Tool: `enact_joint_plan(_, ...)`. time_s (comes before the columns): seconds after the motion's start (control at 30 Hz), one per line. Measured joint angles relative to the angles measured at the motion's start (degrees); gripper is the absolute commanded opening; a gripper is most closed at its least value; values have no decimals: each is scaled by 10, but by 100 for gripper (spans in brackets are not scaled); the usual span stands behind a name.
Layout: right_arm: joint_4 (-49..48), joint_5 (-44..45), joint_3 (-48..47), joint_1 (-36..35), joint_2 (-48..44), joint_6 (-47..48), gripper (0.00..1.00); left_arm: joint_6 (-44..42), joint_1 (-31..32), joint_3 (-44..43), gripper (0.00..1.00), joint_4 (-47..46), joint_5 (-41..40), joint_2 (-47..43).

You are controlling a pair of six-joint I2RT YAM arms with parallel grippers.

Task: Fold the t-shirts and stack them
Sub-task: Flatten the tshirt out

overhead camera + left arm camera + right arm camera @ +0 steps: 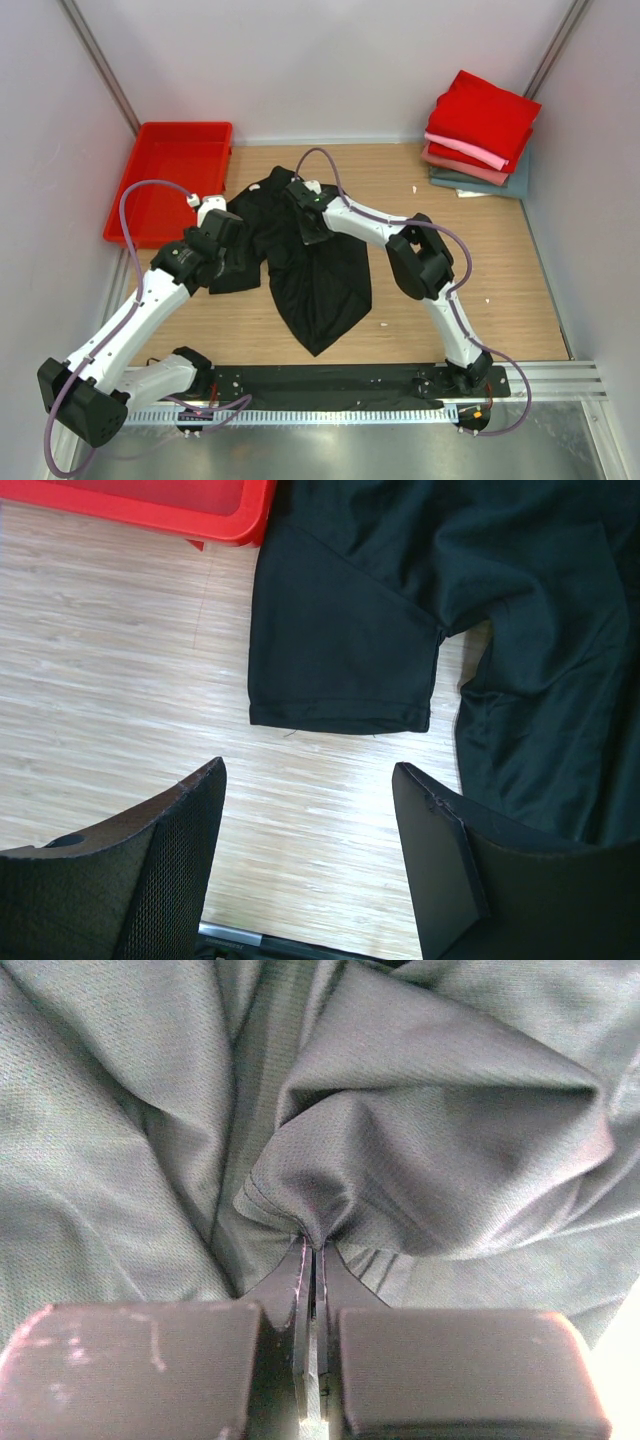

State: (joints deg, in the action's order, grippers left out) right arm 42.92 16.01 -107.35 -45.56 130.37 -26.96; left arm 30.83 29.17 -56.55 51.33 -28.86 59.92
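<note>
A crumpled black t-shirt (318,280) lies in the middle of the wooden table. My right gripper (305,212) is shut on a pinched fold of its cloth (330,1200) near the upper middle. My left gripper (222,225) hovers open over the shirt's left sleeve (345,650); its fingers (170,860) frame bare wood just short of the sleeve hem, holding nothing. A stack of folded t-shirts (480,135), red on top, then pink, dusty rose and grey-teal, sits at the back right corner.
A red plastic tray (170,180) stands at the back left, its corner (235,525) close to the black sleeve. White walls enclose the table on three sides. A black rail (340,380) runs along the near edge.
</note>
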Motion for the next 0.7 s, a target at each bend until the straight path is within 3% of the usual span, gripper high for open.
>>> enact_joint_plan(0.3,28,30,17,6,-59,8,1,0,0,0,68,0,0,0)
enact_joint_plan(0.57,19,68,176,92,-282,28,2,0,0,0,68,0,0,3)
enact_joint_plan(0.63,7,72,237,137,-350,34,10,0,0,0,68,0,0,4)
enact_joint_plan(0.67,2,73,271,163,-380,37,38,0,0,0,68,1,0,3)
enact_joint_plan(0.7,-8,72,306,194,-406,40,57,0,0,0,68,0,2,3)
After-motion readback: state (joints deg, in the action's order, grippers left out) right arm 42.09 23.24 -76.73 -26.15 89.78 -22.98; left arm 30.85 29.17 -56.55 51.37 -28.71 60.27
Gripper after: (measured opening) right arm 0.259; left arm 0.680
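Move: The right hand is shut on a fold of the black t-shirt; the bare table it is taking this to lies roughly 25 cm to its right, level with it ahead and 2 cm below. The stack stands some 24 cm ahead and 42 cm right of the hand, the shirt's lower flap is centred about 17 cm back and 2 cm right, and its left sleeve 9 cm back and 21 cm left. From the left hand that bare table is about 13 cm ahead, 48 cm right and 16 cm below. Keeping its pinch on the fold at first, the right hand lifts slowly almost straight up off the table, then sweeps faster and faster to its right, rising as it goes, for about 22 cm right and 13 cm up in all, dragging the t-shirt's edge out over the bare table in front of the stack. In the sweep the wrist swings some 20 degrees clockwise while the fingers tip a little outward from pointing down, and right at the end, still travelling right with the climb levelling off, the fingers begin to part with the cloth still at their tips. ##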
